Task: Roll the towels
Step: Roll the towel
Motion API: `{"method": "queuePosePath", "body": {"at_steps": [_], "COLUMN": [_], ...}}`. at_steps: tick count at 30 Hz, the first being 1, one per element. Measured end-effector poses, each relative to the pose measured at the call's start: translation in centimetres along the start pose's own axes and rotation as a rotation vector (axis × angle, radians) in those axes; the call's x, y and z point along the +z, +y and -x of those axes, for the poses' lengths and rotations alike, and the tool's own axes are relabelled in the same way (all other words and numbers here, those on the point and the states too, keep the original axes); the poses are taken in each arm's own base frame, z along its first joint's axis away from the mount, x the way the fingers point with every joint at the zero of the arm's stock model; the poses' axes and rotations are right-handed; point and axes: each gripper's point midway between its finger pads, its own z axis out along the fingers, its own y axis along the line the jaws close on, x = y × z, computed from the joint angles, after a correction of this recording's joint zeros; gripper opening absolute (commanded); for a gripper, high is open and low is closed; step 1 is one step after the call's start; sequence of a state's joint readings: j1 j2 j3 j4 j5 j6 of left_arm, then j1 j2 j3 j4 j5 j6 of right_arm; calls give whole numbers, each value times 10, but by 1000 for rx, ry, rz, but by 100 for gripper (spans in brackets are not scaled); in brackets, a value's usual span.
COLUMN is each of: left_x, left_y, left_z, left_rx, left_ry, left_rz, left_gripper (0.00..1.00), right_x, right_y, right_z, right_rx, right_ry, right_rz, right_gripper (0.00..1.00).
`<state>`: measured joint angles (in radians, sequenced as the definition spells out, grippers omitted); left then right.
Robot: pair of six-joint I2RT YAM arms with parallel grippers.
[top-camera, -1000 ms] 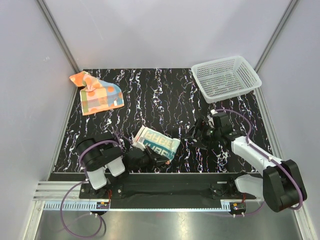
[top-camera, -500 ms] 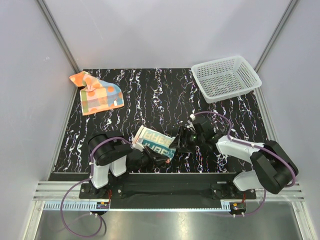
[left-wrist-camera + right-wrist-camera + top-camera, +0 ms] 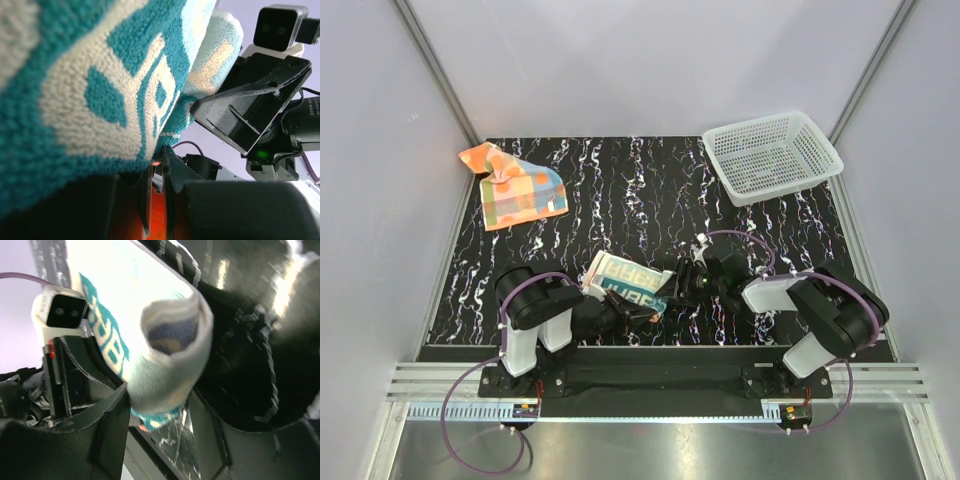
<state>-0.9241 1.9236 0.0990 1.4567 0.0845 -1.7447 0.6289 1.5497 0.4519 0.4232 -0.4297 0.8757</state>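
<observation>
The cream towel (image 3: 625, 283) with teal lettering lies partly rolled near the table's front edge. My left gripper (image 3: 636, 313) is shut on its near edge; in the left wrist view the cloth (image 3: 100, 85) fills the upper left and its hem is pinched between the jaws (image 3: 159, 162). My right gripper (image 3: 676, 288) is open at the towel's right end. In the right wrist view the rolled end (image 3: 170, 355) sits between the spread fingers (image 3: 107, 430). The orange patched towel (image 3: 515, 188) lies crumpled at the far left corner.
A white mesh basket (image 3: 772, 155) stands at the back right. The black marbled table (image 3: 640, 200) runs to metal rails at the near edge. The right gripper's body (image 3: 250, 110) sits close to my left jaws.
My right gripper has moved left across the table from beside the basket side to the towel's right end. My left gripper has stayed on the towel's near edge.
</observation>
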Motion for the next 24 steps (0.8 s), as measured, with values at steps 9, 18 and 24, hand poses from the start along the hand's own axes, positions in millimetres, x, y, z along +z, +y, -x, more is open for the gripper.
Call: {"method": "queuePosePath", "body": {"at_steps": [9,18,24], "left_x": [0,8,10], "left_y": [0,-6,-20], "left_z": [2,-2,-11], "left_rx": [-3,16,59], "left_ry": [-4,28,77], "left_rz": [-2,-9,-35], "left_gripper": [0,43,55], "right_x": [22,21,0], "right_y": [10,3,8], "right_z": [2,3,13], "right_rx": [-12,1,-30], "right_ry": [-17,1,31], "right_rz": [92,-5,-175], "right_gripper": [32,7,4]}}
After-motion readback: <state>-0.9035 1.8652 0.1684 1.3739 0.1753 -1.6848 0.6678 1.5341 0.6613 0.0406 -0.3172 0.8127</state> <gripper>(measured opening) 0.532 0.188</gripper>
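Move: The towel's rolled right end sits right between the right hand's open fingers, about 2 cm to its left, 1 cm ahead and 1 cm lower; the towel's flat middle is some 10 cm left and 2 cm ahead. The basket stands roughly 22 cm right and 30 cm ahead of the right hand. From the left hand, already shut at the towel's near edge, the rolled end lies about 6 cm ahead and 5 cm right, nearly level. Right hand goes 2 cm left, pinches the rolled end, draws up-right 2 cm; left fingers open, rising right. ##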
